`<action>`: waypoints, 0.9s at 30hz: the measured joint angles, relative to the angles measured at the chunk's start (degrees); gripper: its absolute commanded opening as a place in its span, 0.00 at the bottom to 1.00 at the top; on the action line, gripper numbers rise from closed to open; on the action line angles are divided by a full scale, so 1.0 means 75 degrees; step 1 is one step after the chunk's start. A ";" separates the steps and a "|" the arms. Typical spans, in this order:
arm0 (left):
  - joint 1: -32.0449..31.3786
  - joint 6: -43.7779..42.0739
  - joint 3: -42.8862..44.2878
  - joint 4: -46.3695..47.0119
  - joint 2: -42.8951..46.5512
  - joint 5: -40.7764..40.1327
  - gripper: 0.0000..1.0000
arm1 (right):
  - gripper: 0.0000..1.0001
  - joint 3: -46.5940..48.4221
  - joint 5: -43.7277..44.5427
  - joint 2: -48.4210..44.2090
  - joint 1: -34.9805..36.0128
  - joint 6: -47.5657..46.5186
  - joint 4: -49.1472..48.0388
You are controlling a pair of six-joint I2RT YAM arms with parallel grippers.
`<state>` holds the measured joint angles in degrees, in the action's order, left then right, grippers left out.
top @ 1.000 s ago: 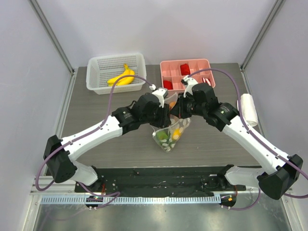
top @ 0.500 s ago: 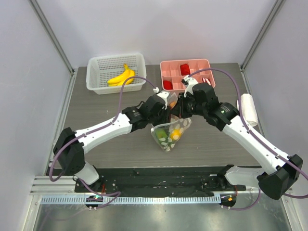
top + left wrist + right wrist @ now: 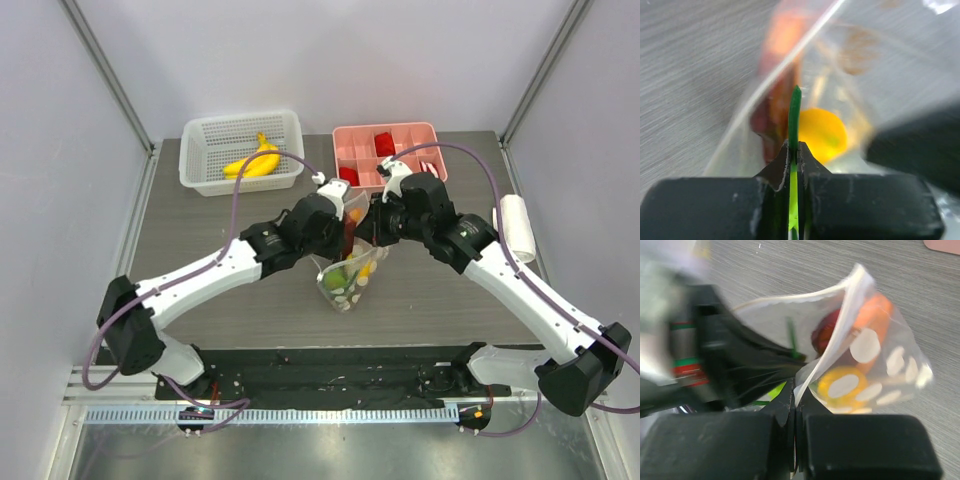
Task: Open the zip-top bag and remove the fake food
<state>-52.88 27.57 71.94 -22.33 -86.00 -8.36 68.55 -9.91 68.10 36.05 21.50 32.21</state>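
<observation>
The clear zip-top bag (image 3: 346, 284) with white dots hangs upright over the middle of the table, its mouth open at the top. My right gripper (image 3: 796, 390) is shut on the bag's white zip strip (image 3: 840, 320). My left gripper (image 3: 794, 150) is inside the bag's mouth, shut on a thin green piece (image 3: 795, 107) of fake food. An orange-and-maroon sausage (image 3: 777, 95) and a round yellow piece (image 3: 826, 132) lie in the bag below it. From above, the left gripper (image 3: 346, 228) and right gripper (image 3: 371, 232) meet at the bag's top.
A white perforated basket (image 3: 205, 140) holding yellow bananas (image 3: 252, 160) stands at the back left. A pink divided tray (image 3: 350, 140) with red blocks is at the back right. A white roll (image 3: 514, 226) lies by the right edge.
My left gripper has gone from partly open to shut, now pinching the green piece inside the bag's mouth. The bag has drawn narrower. My right gripper keeps its hold.
</observation>
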 measured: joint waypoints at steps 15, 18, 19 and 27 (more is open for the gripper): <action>-0.0207 0.0058 0.1195 -0.0484 0.1378 0.0396 0.00 | 0.01 -0.0047 0.0248 -0.0032 0.0000 -0.0020 -0.0012; -0.0207 0.0064 0.1195 -0.0586 0.1256 0.0160 0.00 | 0.01 -0.0047 0.0230 -0.0032 0.0000 -0.0015 -0.0009; -0.0207 0.0061 0.1204 -0.0606 0.1177 0.0076 0.00 | 0.01 -0.0047 0.0224 -0.0032 0.0000 -0.0012 -0.0009; -0.0207 0.0061 0.1638 -0.0968 0.0309 -0.0393 0.39 | 0.01 -0.0047 0.0236 -0.0032 0.0000 0.0012 -0.0020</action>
<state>-54.43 28.03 84.23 -29.58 -83.68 -11.31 68.20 -8.14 67.85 36.05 21.58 32.05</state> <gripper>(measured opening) 0.243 0.022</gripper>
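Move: My left fingers already pinch the thin green stalk inside the bag, the stalk's middle some 3 cm under them. The white basket stands roughly 30 cm ahead and 26 cm left, about 15 cm lower. In the bag, the dark red food lies about 6 cm ahead and 2 cm right, the yellow food 3 cm ahead and 6 cm right, both some 8 cm below. From my right hand the stalk is about 6 cm left, 1 cm ahead and 5 cm lower. I pull my left hand, fingers shut, up some 13 cm, easing back about 3 cm and tilting some 15 degrees. Then I turn back down about 4 cm and slightly forward towards the bag's contents, undoing part of the tilt and opening the fingers about a quarter as I come in. My right hand stays put, still pinching the bag's rim. ##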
